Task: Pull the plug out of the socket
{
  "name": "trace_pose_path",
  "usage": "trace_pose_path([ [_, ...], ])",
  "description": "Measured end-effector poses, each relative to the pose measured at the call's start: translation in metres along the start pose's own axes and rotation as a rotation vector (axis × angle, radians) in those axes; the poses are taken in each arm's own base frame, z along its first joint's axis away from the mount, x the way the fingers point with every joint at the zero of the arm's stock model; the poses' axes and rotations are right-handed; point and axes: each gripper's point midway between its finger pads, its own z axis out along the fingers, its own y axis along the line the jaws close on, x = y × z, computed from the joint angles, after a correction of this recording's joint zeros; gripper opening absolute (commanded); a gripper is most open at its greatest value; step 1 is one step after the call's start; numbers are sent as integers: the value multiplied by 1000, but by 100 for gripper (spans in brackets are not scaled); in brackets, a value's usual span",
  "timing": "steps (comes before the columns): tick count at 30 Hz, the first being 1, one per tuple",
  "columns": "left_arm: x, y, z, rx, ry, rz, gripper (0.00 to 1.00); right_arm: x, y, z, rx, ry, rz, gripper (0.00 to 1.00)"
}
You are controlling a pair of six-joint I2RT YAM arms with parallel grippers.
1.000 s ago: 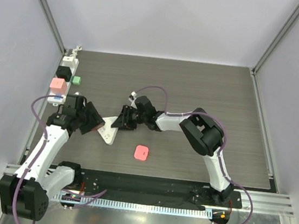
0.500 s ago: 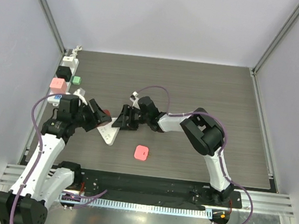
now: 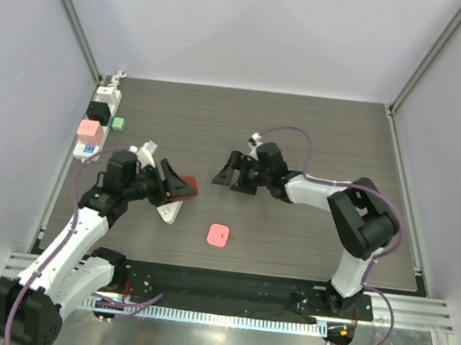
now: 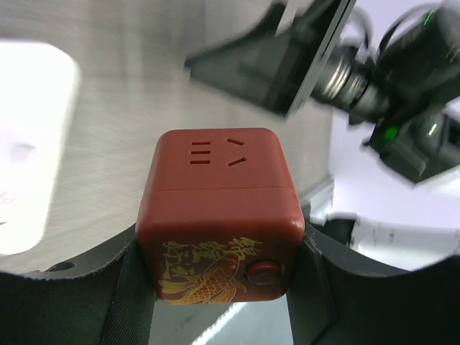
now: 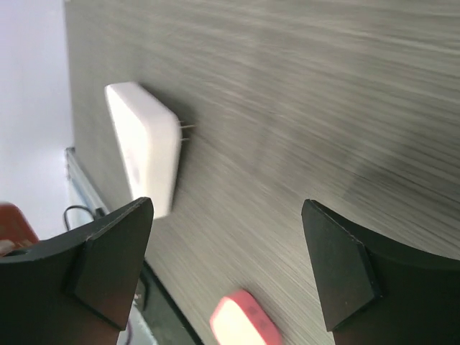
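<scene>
My left gripper is shut on a red cube-shaped plug, which it holds well above the table, free of any outlet. In the left wrist view the red plug fills the space between both fingers and shows a gold fish print. The socket, a long white power strip, lies along the left edge, well apart from the plug. My right gripper hangs open and empty over mid-table, and in its wrist view bare wood shows between the jaws.
A flat white adapter with two prongs lies just below the left gripper. A pink block lies near the front edge. On the strip sit a black cube and a pink cube; a green piece is beside it.
The right gripper has opened and drawn back to the right, away from the white adapter. The left gripper has swung right with the red plug still in it.
</scene>
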Motion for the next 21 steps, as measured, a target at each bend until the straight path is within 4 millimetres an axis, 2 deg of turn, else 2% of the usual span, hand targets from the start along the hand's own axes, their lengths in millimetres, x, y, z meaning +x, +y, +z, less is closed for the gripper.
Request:
trace_pose_path([
  [6,65,-3,45,39,250,9,0,-22,-56,-63,125,-155,53,90],
  [8,76,-4,53,48,282,16,0,-24,-69,-77,158,-202,67,90],
  [13,80,-12,75,86,280,40,0,-25,-72,-93,168,-257,59,90],
  [17,93,2,101,50,330,13,0,-32,-65,-94,142,-286,44,89],
  [21,100,13,117,19,366,-10,4,-35,-64,-95,133,-300,42,89],
])
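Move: Some 7 cm back and 12 cm to the right of the left hand, about 15 cm lower, the pink plug lies on the table; this hand already holds the red plug, clear of the socket. The white socket lies roughly 6 cm to the left hand's left, 1 cm ahead and 15 cm below. For the open right hand, the pink plug is about 15 cm back, 1 cm left and 5 cm below. Carrying the red plug in an unchanged grip, the left hand swings right some 12 cm and sinks about 10 cm, away from the white socket and towards the table just beyond the pink plug, while turning clockwise and tipping its fingers down a little. The empty right hand, still wide open, draws off right about 12 cm, turning clockwise too, then nearly stops. ##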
